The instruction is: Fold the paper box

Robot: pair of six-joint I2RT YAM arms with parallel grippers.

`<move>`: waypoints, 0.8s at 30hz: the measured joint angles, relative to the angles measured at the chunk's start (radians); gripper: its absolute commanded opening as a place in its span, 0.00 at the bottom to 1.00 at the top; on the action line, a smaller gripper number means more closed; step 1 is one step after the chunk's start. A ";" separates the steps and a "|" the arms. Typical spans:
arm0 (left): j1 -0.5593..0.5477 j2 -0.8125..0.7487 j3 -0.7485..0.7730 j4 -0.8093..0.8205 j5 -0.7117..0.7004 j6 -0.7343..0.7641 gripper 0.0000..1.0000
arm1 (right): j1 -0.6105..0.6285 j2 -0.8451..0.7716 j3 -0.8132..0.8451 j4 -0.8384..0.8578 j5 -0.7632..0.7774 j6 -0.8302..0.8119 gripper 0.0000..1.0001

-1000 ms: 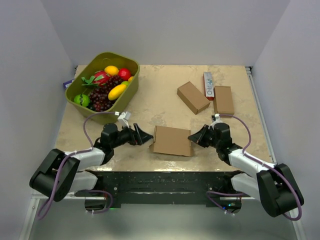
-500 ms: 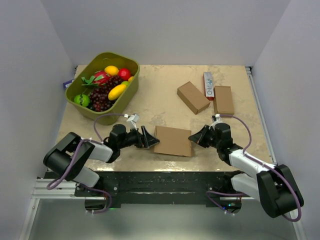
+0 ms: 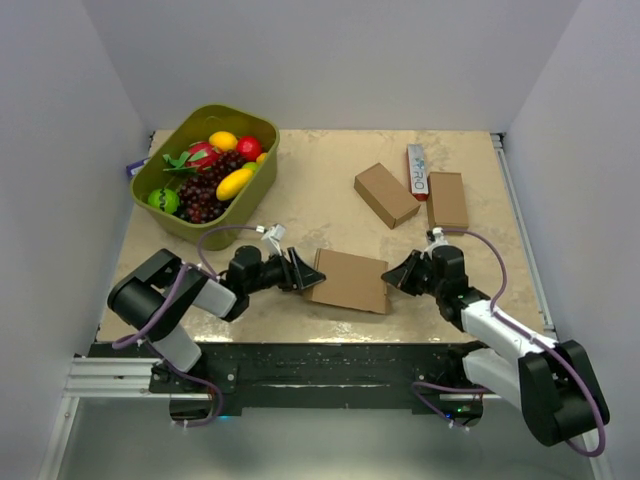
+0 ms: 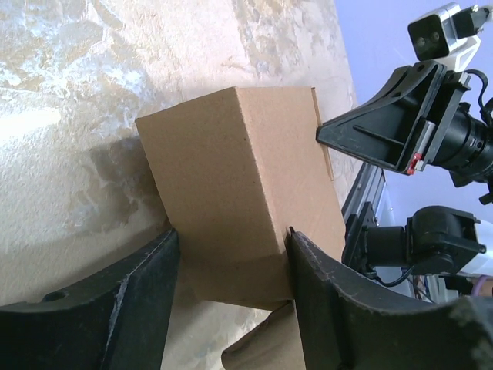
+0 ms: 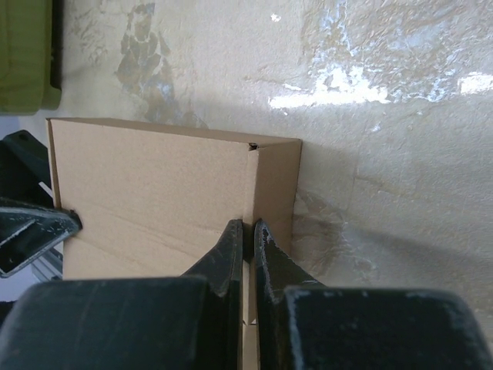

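The paper box (image 3: 348, 280) is a flat brown cardboard box lying near the table's front, between both grippers. My left gripper (image 3: 303, 272) straddles its left end. In the left wrist view the two fingers of the left gripper (image 4: 231, 235) press on opposite sides of the paper box (image 4: 231, 154), and a loose flap hangs below. My right gripper (image 3: 395, 272) sits at the box's right end. The right wrist view shows the right gripper (image 5: 249, 225) shut, its tips resting on the crease between the top and side wall of the paper box (image 5: 154, 185).
A green basket (image 3: 200, 232) of fruit stands at the back left. Two plain brown boxes (image 3: 386, 194) (image 3: 447, 199) and a white-and-red carton (image 3: 417, 170) lie at the back right. Bare marbled tabletop lies between them and the grippers.
My left arm has reached right to the box's left end, and its jaws have narrowed onto it. The box has shifted slightly right. The right gripper has stayed shut at the right end.
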 measured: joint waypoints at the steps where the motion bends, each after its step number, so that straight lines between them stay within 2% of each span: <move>1: -0.002 0.000 0.002 0.000 -0.004 -0.003 0.49 | 0.000 -0.002 0.005 -0.010 0.005 -0.007 0.00; 2: -0.004 0.000 0.002 0.000 -0.007 -0.005 0.48 | 0.000 -0.004 0.009 -0.019 0.007 -0.016 0.00; 4: -0.007 0.000 0.002 0.000 -0.009 -0.012 0.43 | 0.000 -0.010 0.022 -0.046 0.013 -0.037 0.09; 5: -0.009 0.000 0.003 0.002 -0.010 -0.018 0.42 | 0.000 -0.015 0.027 -0.061 0.018 -0.048 0.16; 6: -0.010 0.000 0.003 0.004 -0.010 -0.025 0.41 | 0.001 -0.019 0.031 -0.072 0.022 -0.057 0.34; 8: -0.011 0.000 0.004 0.008 -0.010 -0.039 0.39 | 0.005 -0.040 0.046 -0.109 0.038 -0.092 0.48; 9: -0.011 0.000 0.006 0.012 -0.009 -0.047 0.38 | 0.005 -0.047 0.049 -0.119 0.045 -0.101 0.61; 12: -0.012 0.000 0.018 0.016 0.007 -0.065 0.35 | 0.005 -0.056 0.097 -0.203 0.072 -0.156 0.75; 18: 0.000 0.000 0.034 0.011 0.060 -0.087 0.29 | 0.069 -0.079 0.253 -0.310 0.144 -0.258 0.81; 20: 0.013 0.000 0.034 -0.002 0.076 -0.090 0.28 | 0.160 -0.097 0.305 -0.331 0.209 -0.289 0.82; 24: 0.041 -0.017 0.037 -0.077 0.105 -0.082 0.28 | 0.418 -0.084 0.404 -0.357 0.359 -0.341 0.83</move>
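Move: The right hand's shut fingertips are at the right edge of the paper box's lid, with the box's middle about 9 cm to its left, 1 cm nearer and some 3 cm lower. The left hand already clasps the box's left end, the middle roughly 7 cm to its right, level in reach and height. From the right hand, the slanted carton lies some 19 cm ahead; the straight carton is 17 cm ahead and 13 cm to the right. The right fingertips come free of the lid's right edge, easing about 1.5 cm to the right as they spread wide, then the hand climbs quickly some 12 cm and swings left, ending about 6 cm left of its start over the box and twisting counter-clockwise. The left hand keeps its clasp on the left end, bobbing up about 2 cm and partly back. ##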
